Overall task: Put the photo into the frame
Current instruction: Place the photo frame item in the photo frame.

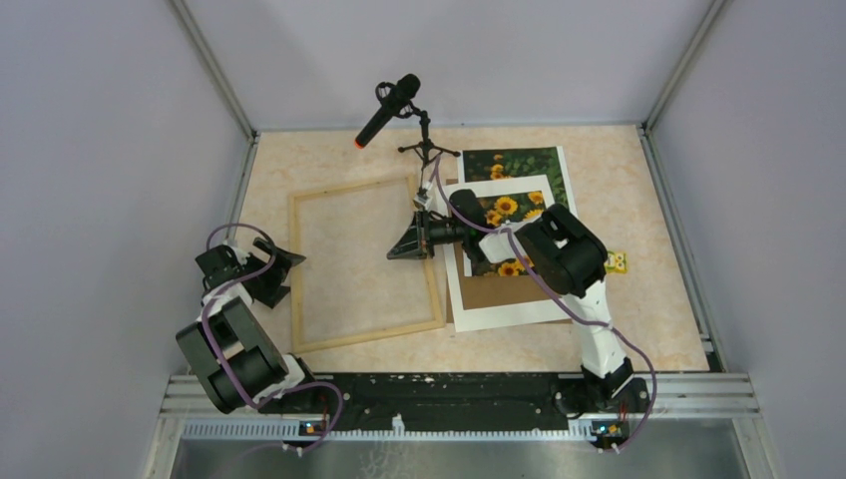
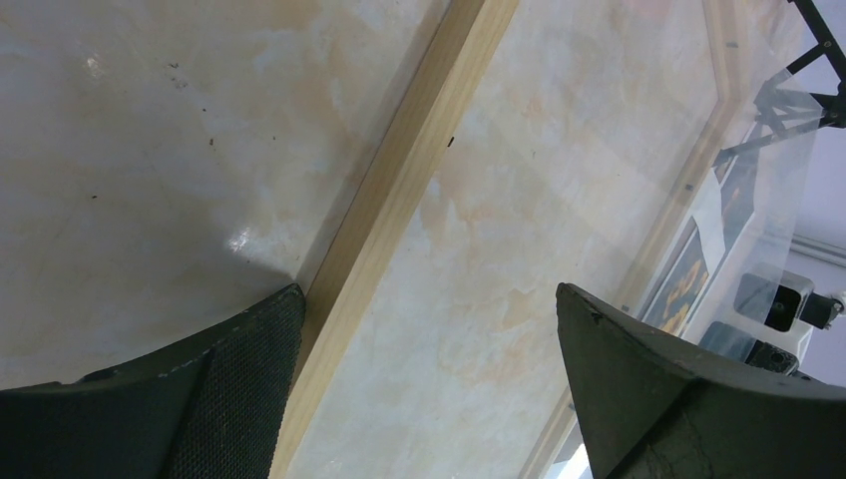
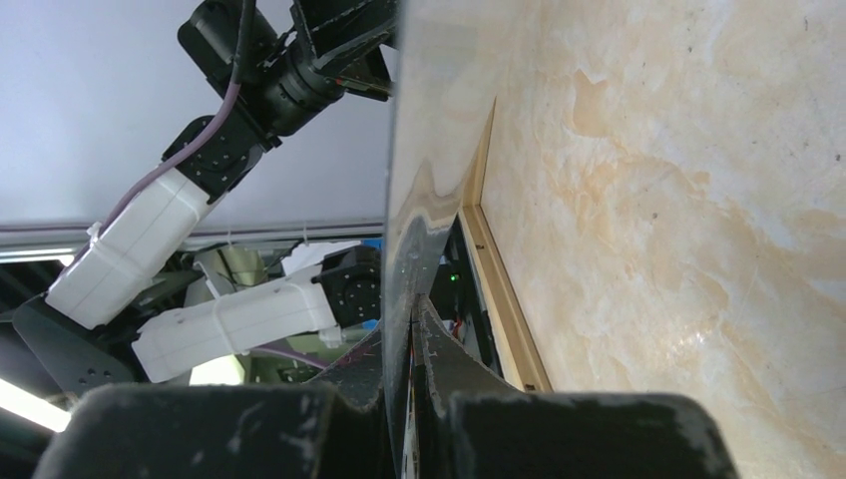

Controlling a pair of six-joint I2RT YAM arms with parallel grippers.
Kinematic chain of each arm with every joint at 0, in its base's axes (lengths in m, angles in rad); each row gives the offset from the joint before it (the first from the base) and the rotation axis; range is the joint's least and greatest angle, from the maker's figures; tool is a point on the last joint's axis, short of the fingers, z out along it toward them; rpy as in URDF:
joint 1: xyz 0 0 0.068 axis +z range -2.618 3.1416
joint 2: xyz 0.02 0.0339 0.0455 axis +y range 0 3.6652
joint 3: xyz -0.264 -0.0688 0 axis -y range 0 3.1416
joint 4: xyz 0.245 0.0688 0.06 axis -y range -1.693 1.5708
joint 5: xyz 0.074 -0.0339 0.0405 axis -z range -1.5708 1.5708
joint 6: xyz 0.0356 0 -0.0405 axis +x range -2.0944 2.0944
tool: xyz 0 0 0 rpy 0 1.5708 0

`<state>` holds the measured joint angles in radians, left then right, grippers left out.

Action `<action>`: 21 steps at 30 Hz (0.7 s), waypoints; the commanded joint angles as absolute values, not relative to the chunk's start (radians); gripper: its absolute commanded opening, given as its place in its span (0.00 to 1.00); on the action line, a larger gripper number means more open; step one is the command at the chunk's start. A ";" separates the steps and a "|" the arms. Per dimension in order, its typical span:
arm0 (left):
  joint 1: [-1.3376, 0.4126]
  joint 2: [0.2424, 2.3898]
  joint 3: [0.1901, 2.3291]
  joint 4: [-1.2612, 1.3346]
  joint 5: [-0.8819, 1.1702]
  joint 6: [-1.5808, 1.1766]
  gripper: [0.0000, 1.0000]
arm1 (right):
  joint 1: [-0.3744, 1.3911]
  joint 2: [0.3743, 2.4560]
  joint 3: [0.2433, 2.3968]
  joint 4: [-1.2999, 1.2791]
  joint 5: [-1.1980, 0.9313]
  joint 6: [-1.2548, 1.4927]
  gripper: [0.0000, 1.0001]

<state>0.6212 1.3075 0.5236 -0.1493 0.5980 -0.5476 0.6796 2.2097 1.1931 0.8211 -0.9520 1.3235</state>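
Note:
The light-wood frame [image 1: 364, 261] lies flat left of centre. My left gripper [image 1: 276, 275] is open at its left strip [image 2: 399, 200], which passes between the fingers close to the left fingertip [image 2: 269, 329]. My right gripper [image 1: 407, 242] is above the frame's right strip and is shut on a thin clear pane [image 3: 424, 150], seen edge-on between the jaws. The pane [image 2: 763, 190] stands tilted over that side. The sunflower photo [image 1: 519, 163] lies at the back right, its near part under a white mat.
The white mat [image 1: 499, 304] with a window lies right of the frame over a brown backing board [image 1: 509, 289]. A microphone [image 1: 391, 108] on a small tripod [image 1: 427, 150] stands behind the frame. A small yellow item [image 1: 619, 261] lies at the right. Walls enclose three sides.

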 commanded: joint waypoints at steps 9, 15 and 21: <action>0.623 1.315 0.537 -0.122 0.618 -0.534 0.98 | 0.693 2.193 1.253 0.544 -0.865 1.048 0.37; 0.623 1.309 0.529 -0.116 0.621 -0.537 0.98 | 0.707 2.205 1.310 0.421 -0.795 0.978 0.41; 0.623 1.307 0.528 -0.114 0.622 -0.537 0.98 | 0.725 2.216 1.328 0.473 -0.767 1.041 0.29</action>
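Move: My right hand, shut on an edge of the clear sheet, hovers inside the frame; the frame's middle is about 7 cm to its left, 2 cm nearer me and some 7 cm below. The frame's right rail is roughly 8 cm to its right, and the white mat's middle about 25 cm right, level with it. From my left hand, open over the left rail, the frame's middle lies some 16 cm right and 3 cm ahead. I let the clear sheet out of my right hand's pinch, opening the fingers nearly halfway as that hand sinks about 4.5 cm towards the inside of the frame. Its left-pointing fingertips tip down by some 10 to 15 degrees, and it edges a centimetre forward at the end. My left hand keeps still with its fingers wide open, one finger staying at the outer side of the left rail. ##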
